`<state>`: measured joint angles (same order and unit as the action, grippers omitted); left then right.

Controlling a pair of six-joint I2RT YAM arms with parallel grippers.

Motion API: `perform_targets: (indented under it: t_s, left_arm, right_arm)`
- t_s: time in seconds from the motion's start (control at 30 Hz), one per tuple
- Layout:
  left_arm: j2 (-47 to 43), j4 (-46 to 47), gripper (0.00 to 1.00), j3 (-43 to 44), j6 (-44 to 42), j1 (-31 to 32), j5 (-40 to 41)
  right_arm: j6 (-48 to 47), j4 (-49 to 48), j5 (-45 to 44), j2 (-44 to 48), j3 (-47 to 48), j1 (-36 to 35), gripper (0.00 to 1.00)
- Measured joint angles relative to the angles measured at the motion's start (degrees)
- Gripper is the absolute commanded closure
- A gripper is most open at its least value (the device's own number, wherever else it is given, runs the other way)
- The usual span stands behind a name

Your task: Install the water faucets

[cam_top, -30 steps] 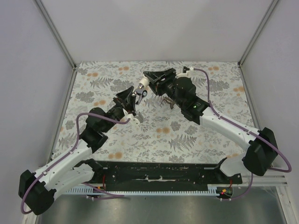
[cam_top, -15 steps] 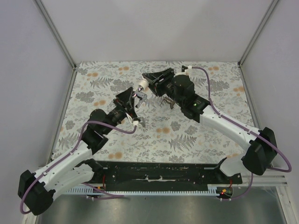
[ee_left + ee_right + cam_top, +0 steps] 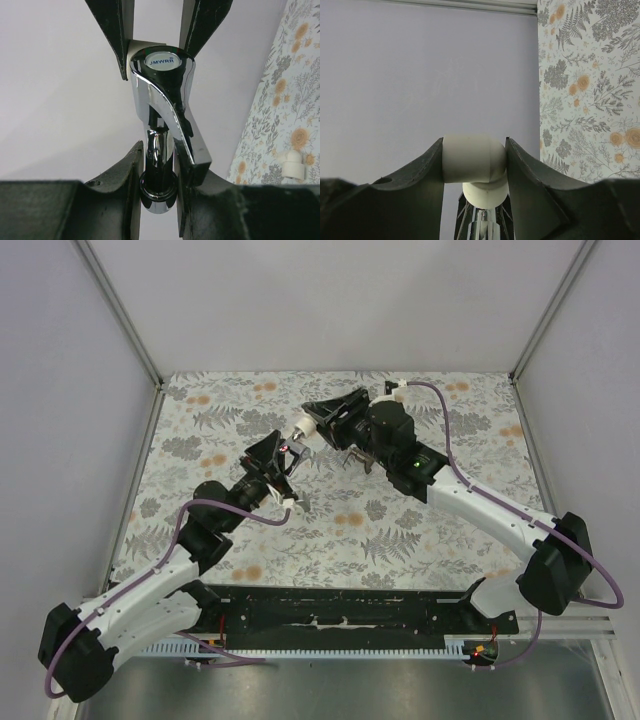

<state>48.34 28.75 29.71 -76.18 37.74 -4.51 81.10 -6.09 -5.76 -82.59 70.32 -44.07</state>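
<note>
A chrome water faucet (image 3: 162, 100) with a blue-and-white cap is held above the table, and my left gripper (image 3: 160, 187) is shut on its lower stem. In the top view the left gripper (image 3: 284, 454) and the faucet (image 3: 291, 447) sit mid-table. The faucet's end meets a white elbow fitting (image 3: 472, 162), on which my right gripper (image 3: 474, 165) is shut. The right gripper (image 3: 312, 421) holds that fitting (image 3: 302, 427) just beyond the faucet. From the right wrist, the faucet (image 3: 486, 229) shows below the fitting.
A loose white plastic fitting (image 3: 291, 165) stands on the floral table cover (image 3: 400, 530). A small metal part (image 3: 354, 457) lies under the right arm. Grey walls enclose the table on three sides.
My left wrist has rolled and shifted slightly down-left with the faucet still in its grip. The right gripper has stayed nearly still on the white fitting.
</note>
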Motion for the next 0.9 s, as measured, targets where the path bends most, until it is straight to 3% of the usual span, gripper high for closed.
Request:
perform_targets:
  t_s: [0.37, 0.7, 0.9]
  left_arm:
    - [-0.6, 3.7, 0.98, -3.7, 8.8, 0.0, 1.1]
    - [-2.2, 6.4, 0.98, -7.1, 29.6, 0.0, 3.4]
    - [-2.8, 6.6, 0.98, -7.6, 48.8, 0.0, 5.6]
  right_arm:
    - [-1.4, 1.0, 1.7, -0.7, 0.0, -0.1, 0.35]
    - [-1.9, 0.6, 4.0, -0.7, 0.0, -0.4, 0.13]
    - [-5.8, 0.6, 6.3, -0.7, 0.0, -0.1, 0.04]
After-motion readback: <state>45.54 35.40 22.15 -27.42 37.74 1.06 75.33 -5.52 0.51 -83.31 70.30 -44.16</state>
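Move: The left hand holds the chrome faucet; the white elbow on its end lies about 5 cm ahead of that hand, 4 cm to its right and 2 cm above, with the right hand's fingertips still shut on it. From the right hand, the elbow is about 1 cm ahead and 1 cm left, and the faucet body roughly 4 cm back, 3 cm left and 2 cm below. On the table, roughly 27 cm below the left hand, a loose elbow lies some 12 cm ahead and 2 cm left, and a T-shaped handle about 6 cm ahead and 17 cm right. The right fingers open from about half to nearly wide and let go of the white elbow, while that hand eases some 2 cm back and to its left, sinking a little, so the elbow still sits close by one fingertip. Keeping its grip on the faucet, the left hand sinks about 5 cm, faster after a slow start, edges about 1 cm back and rolls some 50 degrees about the line of its fingers, left side dipping (counter-clockwise seen from behind the hand), carrying faucet and elbow down and round between the opened fingers. ##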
